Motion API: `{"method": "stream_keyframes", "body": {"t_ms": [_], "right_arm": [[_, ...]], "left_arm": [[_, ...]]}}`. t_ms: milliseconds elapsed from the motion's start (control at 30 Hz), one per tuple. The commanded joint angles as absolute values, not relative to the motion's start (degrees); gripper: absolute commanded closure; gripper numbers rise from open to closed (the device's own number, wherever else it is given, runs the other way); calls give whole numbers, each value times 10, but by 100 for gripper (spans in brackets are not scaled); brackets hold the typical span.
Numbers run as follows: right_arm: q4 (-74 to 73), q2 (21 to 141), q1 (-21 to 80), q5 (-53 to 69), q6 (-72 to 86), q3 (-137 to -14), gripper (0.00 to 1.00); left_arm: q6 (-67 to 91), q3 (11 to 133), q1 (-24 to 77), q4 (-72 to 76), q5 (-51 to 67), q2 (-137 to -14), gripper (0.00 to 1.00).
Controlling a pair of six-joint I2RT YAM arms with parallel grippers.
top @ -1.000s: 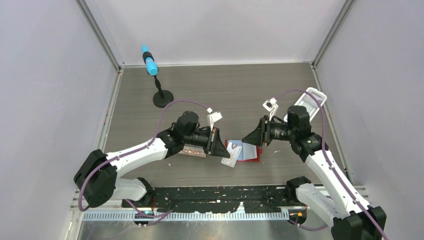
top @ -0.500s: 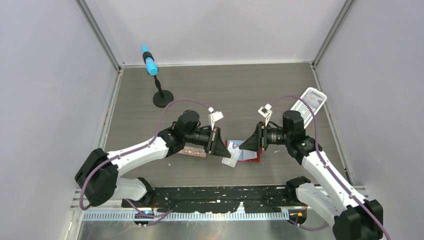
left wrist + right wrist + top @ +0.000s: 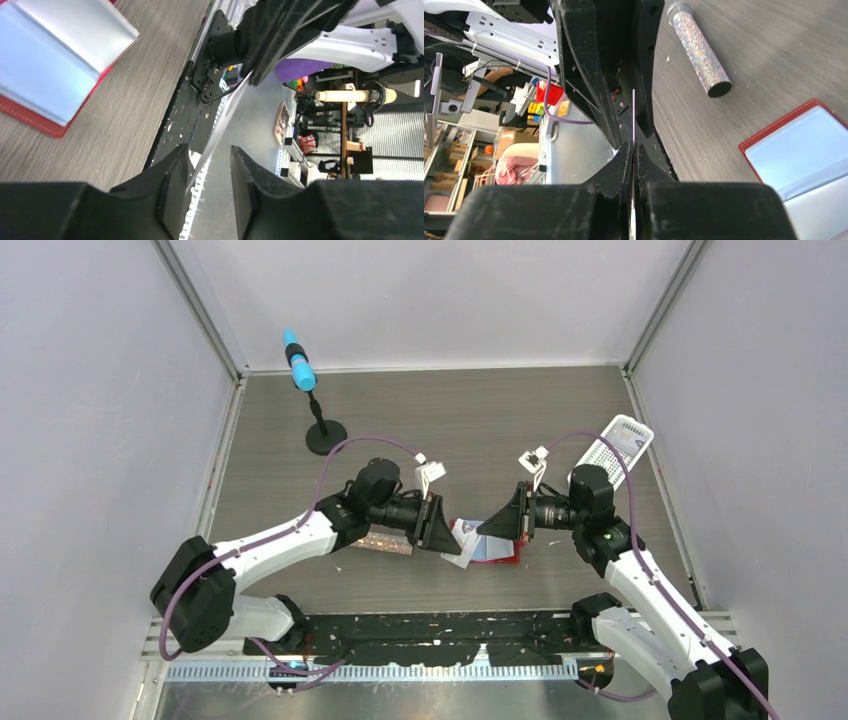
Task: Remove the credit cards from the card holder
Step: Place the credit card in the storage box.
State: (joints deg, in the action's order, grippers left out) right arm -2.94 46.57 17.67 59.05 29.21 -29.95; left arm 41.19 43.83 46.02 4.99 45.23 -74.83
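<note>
The red card holder [image 3: 499, 554] lies open on the table, its light blue pockets [image 3: 45, 75] facing up. Just above its left end a pale credit card [image 3: 461, 541] hangs between both grippers. In the right wrist view the card [image 3: 633, 112] is a thin edge-on line, and my right gripper [image 3: 634, 147] is shut on it. My left gripper [image 3: 210, 150] is open: the card [image 3: 222, 122] passes between its jaws, leaning on one finger [image 3: 172, 170] and apart from the other. Whether more cards sit in the pockets I cannot tell.
A glittery tube [image 3: 699, 47] lies on the table under the left arm [image 3: 388, 542]. A white perforated basket [image 3: 618, 445] stands at the right edge. A blue cylinder on a black stand [image 3: 300, 368] is at the back left.
The right gripper moved left to the card and shut on it. The left gripper's jaws, shut on the card before, have parted.
</note>
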Motion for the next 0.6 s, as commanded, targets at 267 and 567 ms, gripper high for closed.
{"method": "stream_keyframes", "body": {"t_ms": [267,567], "right_arm": [[-4,452,172,454,304,-360,95],[-35,500,98,273,267,-431,95]], "left_arm": [[272,535,461,-216,270,-673,2],[213,645,462,-443,79,-643,0]]}}
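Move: The storage box that the right hand's credit card is bound for stands about 30 cm to that hand's right, some 16 cm ahead and 10 cm below. The open card holder lies roughly 12 cm beneath the right hand, about 3 cm to its right and 4 cm back. The glitter tube is on the table about 22 cm to the left and 4 cm back. From the left hand the box is some 34 cm right, 20 cm ahead and 9 cm down. The credit card, pinched in the right hand's shut fingers, comes free of the left fingers, already part open, as they spread wide. The right hand carries the card forward about 9 cm towards the storage box, slowly then faster, rising and easing right some 4 cm each, swinging about 25 degrees clockwise. The left hand backs off left 6 cm and forward 4 cm, rolling and lifting its tips. ##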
